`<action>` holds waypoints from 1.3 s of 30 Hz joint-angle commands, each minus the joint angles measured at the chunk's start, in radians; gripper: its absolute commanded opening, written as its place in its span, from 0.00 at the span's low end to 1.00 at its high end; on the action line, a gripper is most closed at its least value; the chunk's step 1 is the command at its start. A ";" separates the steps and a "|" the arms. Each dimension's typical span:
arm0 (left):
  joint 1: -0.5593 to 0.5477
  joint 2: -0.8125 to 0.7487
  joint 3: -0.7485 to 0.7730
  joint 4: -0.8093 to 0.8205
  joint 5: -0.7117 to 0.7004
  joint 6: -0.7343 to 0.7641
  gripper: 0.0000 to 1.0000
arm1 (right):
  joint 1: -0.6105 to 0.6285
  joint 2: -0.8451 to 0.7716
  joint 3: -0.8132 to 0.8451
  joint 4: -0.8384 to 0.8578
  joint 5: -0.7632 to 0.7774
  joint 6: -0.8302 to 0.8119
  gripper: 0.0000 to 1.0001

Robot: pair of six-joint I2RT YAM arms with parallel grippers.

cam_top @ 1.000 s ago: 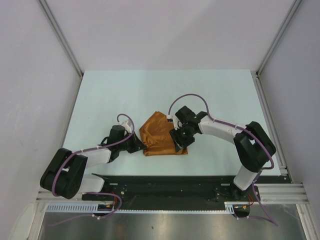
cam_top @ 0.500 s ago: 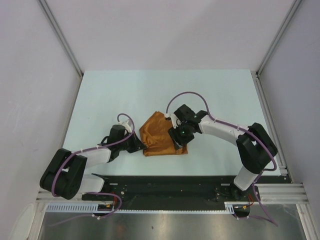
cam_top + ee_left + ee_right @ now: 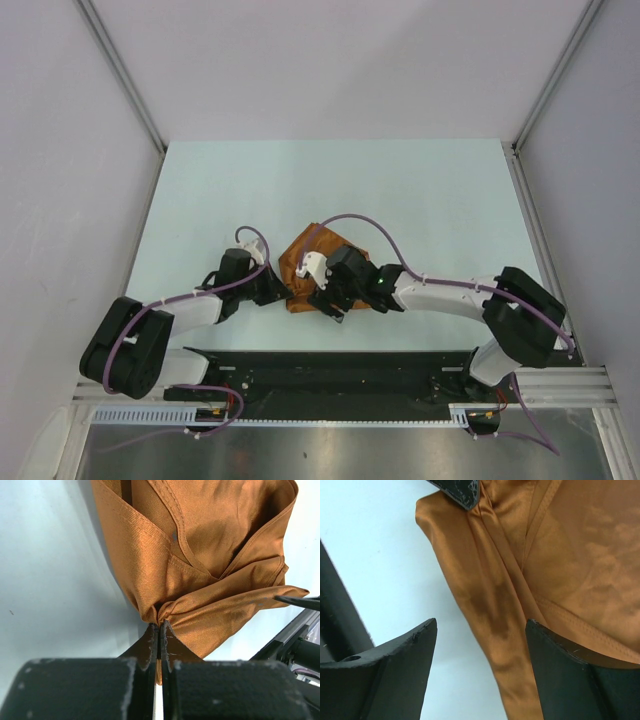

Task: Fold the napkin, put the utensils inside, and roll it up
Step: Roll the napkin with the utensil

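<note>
The rust-orange napkin [image 3: 303, 252] lies bunched and folded at the table's middle. My left gripper [image 3: 284, 294] is shut on its near left corner, the cloth [image 3: 210, 555] gathered into a pinch at the left gripper [image 3: 159, 627] tips. My right gripper [image 3: 316, 299] hangs low over the napkin's near edge, open. In the right wrist view a rolled fold of the napkin [image 3: 560, 555] runs between the right gripper [image 3: 480, 625] tips, apart from both. The left gripper's fingertip [image 3: 462, 492] shows just ahead. The utensils are hidden or out of view.
The pale blue-green table [image 3: 420, 200] stretches to grey walls at the back and sides. A black base rail [image 3: 330, 365] runs along the near edge, close in front of the napkin. The right arm's forearm [image 3: 440, 297] lies low across the table's near right.
My right gripper swung from the napkin's right side to the middle of its near edge, close to the left gripper, and its jaws opened wider. The left gripper kept its pinch and stayed put.
</note>
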 commanded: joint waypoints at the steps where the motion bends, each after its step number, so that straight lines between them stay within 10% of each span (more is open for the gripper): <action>1: -0.002 0.003 0.030 -0.017 -0.011 0.034 0.00 | 0.022 0.053 0.000 0.170 0.005 -0.086 0.76; 19: -0.001 0.046 0.056 0.000 0.014 0.058 0.00 | -0.053 0.275 0.098 0.076 -0.085 -0.099 0.71; 28: 0.004 0.048 0.082 -0.014 0.006 0.074 0.01 | -0.057 0.334 0.178 -0.149 -0.248 -0.072 0.42; 39: 0.016 -0.147 0.036 -0.075 -0.147 0.086 0.55 | -0.084 0.395 0.311 -0.410 -0.481 0.075 0.15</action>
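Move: The right hand hangs open just above the napkin's near folded edge. The stretch it will grip is about 3 cm to its left, 1 cm ahead and 5 cm below. The napkin's pinched left end, held in the shut left fingers, lies some 9 cm to its left, 2 cm ahead and 5 cm down; the near right corner is about 11 cm to its right and roughly level. From the left hand, the gripping spot is some 6 cm to the right and 1 cm back. The right fingers end up pinching the napkin's thick near edge: the open hand sinks about 5 cm while easing left, pushes forward over the edge, then draws back some 3 cm towards the base as it closes, fingertips swinging back about 20 degrees. The left hand holds its pinch nearly until the end, then opens, lets go and lifts clear, forward and up. ##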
